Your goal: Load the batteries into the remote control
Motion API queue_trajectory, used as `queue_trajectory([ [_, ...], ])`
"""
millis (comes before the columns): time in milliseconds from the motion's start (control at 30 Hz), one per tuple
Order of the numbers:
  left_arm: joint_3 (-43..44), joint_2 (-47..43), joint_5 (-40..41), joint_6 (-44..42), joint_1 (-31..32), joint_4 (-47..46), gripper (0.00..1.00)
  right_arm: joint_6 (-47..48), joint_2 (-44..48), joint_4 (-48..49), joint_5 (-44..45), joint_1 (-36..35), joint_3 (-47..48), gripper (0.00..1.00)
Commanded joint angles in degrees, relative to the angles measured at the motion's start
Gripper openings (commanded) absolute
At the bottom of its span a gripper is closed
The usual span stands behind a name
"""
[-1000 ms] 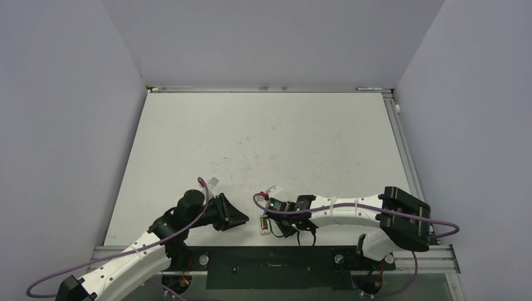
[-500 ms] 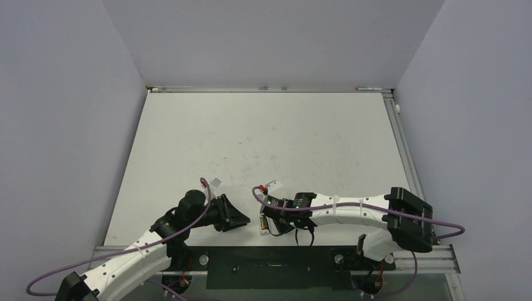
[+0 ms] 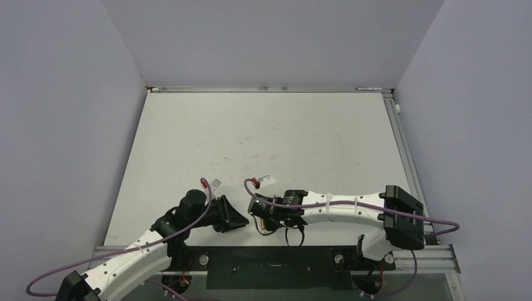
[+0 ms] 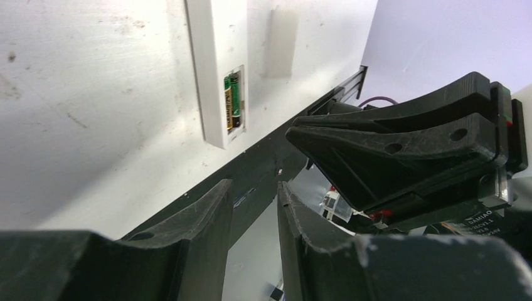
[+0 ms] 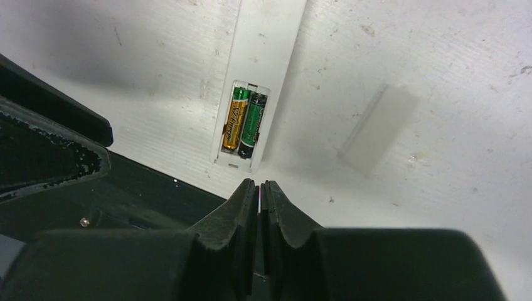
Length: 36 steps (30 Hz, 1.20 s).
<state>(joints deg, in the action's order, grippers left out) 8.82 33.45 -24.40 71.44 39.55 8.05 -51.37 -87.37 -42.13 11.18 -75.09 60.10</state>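
The white remote control (image 5: pixel 266 56) lies back-up near the table's front edge. Its recess is uncovered, and both batteries sit in it side by side, a gold-orange and green one (image 5: pixel 237 118) and a dark one (image 5: pixel 253 124). My right gripper (image 5: pixel 259 188) hovers just off the recess end, shut on nothing. In the top view the right gripper (image 3: pixel 263 222) covers most of the remote. My left gripper (image 4: pixel 254 194) is open and empty, low over the table left of the remote (image 4: pixel 210 69). From there the batteries (image 4: pixel 232 103) show too.
A flat translucent white cover (image 5: pixel 379 128) lies on the table beside the remote, seen as the cover (image 4: pixel 283 41) in the left wrist view. The black front rail (image 5: pixel 157 194) runs close below the remote. Grey walls enclose the table (image 3: pixel 270 132).
The right gripper has shut and moved left over the remote. The left arm has stayed still.
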Motion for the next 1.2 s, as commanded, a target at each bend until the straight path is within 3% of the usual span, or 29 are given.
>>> queue_trajectory([
  [0,3.76,0.51,-0.82,-4.3,-0.77,2.89,0.28,-4.46,-3.41,-0.1,2.38,-1.25,3.1,0.09],
  [233,5.97,1.54,-3.4,-8.35,-1.86,5.71,0.28,-9.59,-5.09,-4.49,7.62,-2.3,5.53,0.15],
  [400,6.3,2.61,-5.31,-9.67,-2.38,5.67,0.28,-12.33,0.61,-6.44,10.68,-0.74,0.79,0.35],
  [600,5.78,5.33,-6.45,-9.68,-2.89,3.08,0.29,-11.06,4.7,-4.54,11.08,3.92,-5.91,0.46],
  [900,5.98,7.93,-5.74,-8.66,-3.49,0.89,0.29,-2.0,5.94,1.69,6.38,13.06,-11.74,0.47],
  [1167,6.47,9.36,-5.08,-7.7,-3.87,0.0,0.29,3.58,4.45,7.08,1.94,16.52,-13.08,0.43],
])
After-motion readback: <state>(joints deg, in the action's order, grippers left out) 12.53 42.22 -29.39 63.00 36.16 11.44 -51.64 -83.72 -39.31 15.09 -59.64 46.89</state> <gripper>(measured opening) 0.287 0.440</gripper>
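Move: The loose battery cover is about 6 cm ahead of the right hand, 7 cm to its right and some 7 cm below. The two loaded batteries lie about 3 cm ahead and 3 cm to the hand's left; the remote control's middle is roughly 7 cm ahead and 4 cm left, all about 6 cm down. From the left hand, the cover lies some 16 cm to the right, 4 cm ahead and 8 cm below. The empty right hand first dips about 2 cm beside the loaded battery compartment and eases slightly left, then swings some 10 cm right and 6 cm forward, away from the remote and towards the battery cover, with a small rise before it sinks again to end about 5 cm lower than it began. On the way its nearly shut fingers spread to a bit under half open and the hand turns clockwise by nearly 20 degrees, so that the fingertips come down astride the cover, still short of gripping it. ##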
